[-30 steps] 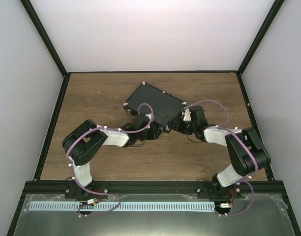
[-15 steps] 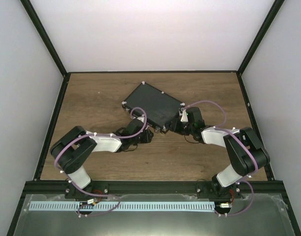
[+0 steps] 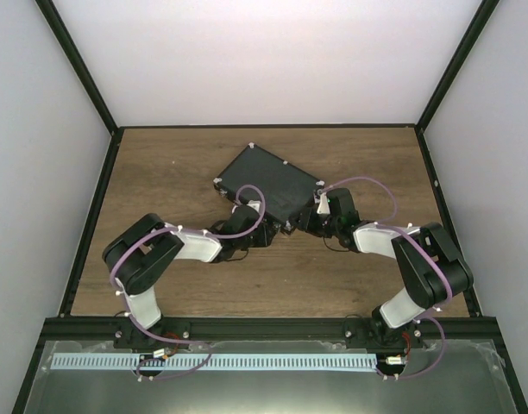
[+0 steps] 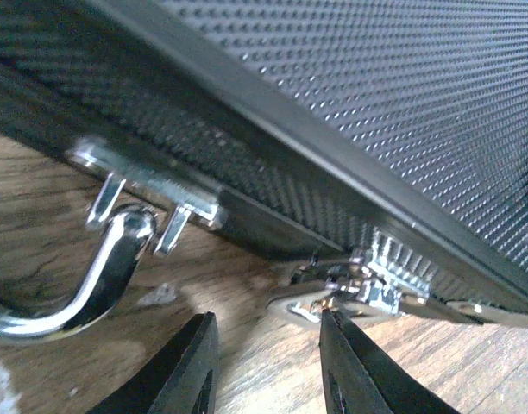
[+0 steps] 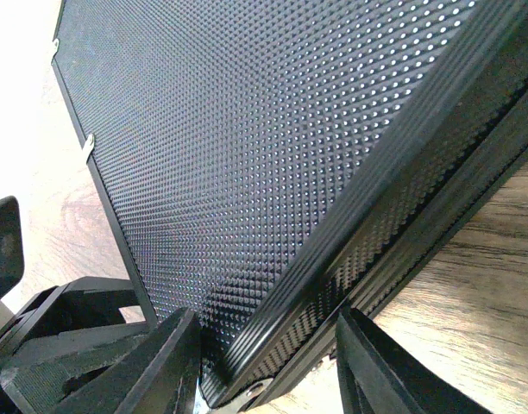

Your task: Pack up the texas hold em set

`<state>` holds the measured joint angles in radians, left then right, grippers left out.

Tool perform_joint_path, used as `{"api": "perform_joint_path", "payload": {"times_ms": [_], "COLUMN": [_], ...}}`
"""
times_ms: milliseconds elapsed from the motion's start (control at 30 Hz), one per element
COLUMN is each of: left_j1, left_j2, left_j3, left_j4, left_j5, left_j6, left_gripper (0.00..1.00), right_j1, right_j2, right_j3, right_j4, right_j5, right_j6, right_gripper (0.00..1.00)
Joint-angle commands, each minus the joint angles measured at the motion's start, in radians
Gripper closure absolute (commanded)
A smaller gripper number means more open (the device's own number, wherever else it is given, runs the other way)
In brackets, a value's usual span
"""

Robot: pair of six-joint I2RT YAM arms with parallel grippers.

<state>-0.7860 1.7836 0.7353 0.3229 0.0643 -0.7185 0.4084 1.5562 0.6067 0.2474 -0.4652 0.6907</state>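
Note:
The texas hold em set's black case (image 3: 268, 181) lies closed and askew on the wooden table; its chips, cards and discs are hidden inside. In the left wrist view my left gripper (image 4: 268, 332) is open just off the case's near side (image 4: 273, 185), over bare wood. Its right fingertip (image 4: 333, 323) touches a silver latch (image 4: 367, 280), and the chrome handle (image 4: 91, 276) hangs to the left. From above, my left gripper (image 3: 266, 231) sits at the near edge. My right gripper (image 5: 266, 315) straddles the case's near corner (image 5: 247, 129), one finger on the lid, one under the edge, also seen from above (image 3: 300, 222).
Dark frame rails (image 3: 91, 198) border the table on both sides, and white walls rise behind. Bare wood (image 3: 160, 172) lies left of the case and in front of the arms. The left arm's black wrist (image 5: 57, 345) shows at the lower left of the right wrist view.
My left arm drew back to the near left, then came forward again to the case's near edge by the latch. The right gripper stayed at its corner.

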Motion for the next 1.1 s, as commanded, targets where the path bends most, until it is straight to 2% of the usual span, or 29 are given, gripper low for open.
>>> {"api": "perform_joint_path", "payload": {"times_ms": [0,133,400,833,1067], "left_j1": [0.001,0.001,0.001,0.001,-0.001], "left_j2": [0.054,0.074,0.119,0.183,0.217], "left_j3": [0.024,0.026,0.037,0.057,0.056], "left_j4": [0.006,-0.012,-0.031,0.000,0.012], "left_j5": [0.014,-0.008,-0.018,-0.033,-0.096], "left_j6": [0.009,0.010,-0.002,0.011,0.043], "left_gripper": [0.65,0.68,0.83,0.89,0.92], "right_j1": [0.044,0.044,0.044,0.044,0.044], "right_j2": [0.014,0.017,0.019,0.025,0.027], "right_j3": [-0.020,-0.023,-0.025,-0.024,-0.029], "right_j4": [-0.048,-0.043,-0.040,-0.031,-0.018], "right_j5": [-0.068,-0.070,-0.070,-0.074,-0.073], "right_j6": [-0.027,-0.025,-0.025,-0.019,-0.011], "right_gripper": [0.57,0.57,0.57,0.57,0.57]}}
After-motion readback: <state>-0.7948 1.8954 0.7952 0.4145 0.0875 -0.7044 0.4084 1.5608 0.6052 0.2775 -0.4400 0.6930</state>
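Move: The latch near the close-by corner of the closed case lies just in front of the left fingertips, about 4 cm to the right and 2 cm farther out, roughly 1 cm lower. The case handle is some 8 cm ahead of the left hand and 6 cm to its left. From the right hand, which straddles the case's edge, the latch lies about 7 cm left, 1 cm ahead and 4 cm lower; the case's near corner is some 3 cm left and 2 cm down. The left fingertips come right up against the lower part of the latch: the hand eases about 2.5 cm to the right, with 1 cm each of forward and down, while its fingers narrow from roughly a third open to nearly shut. The right hand stays in place with fingers unchanged astride the case's edge, drifting forward barely half a centimetre near the end. ##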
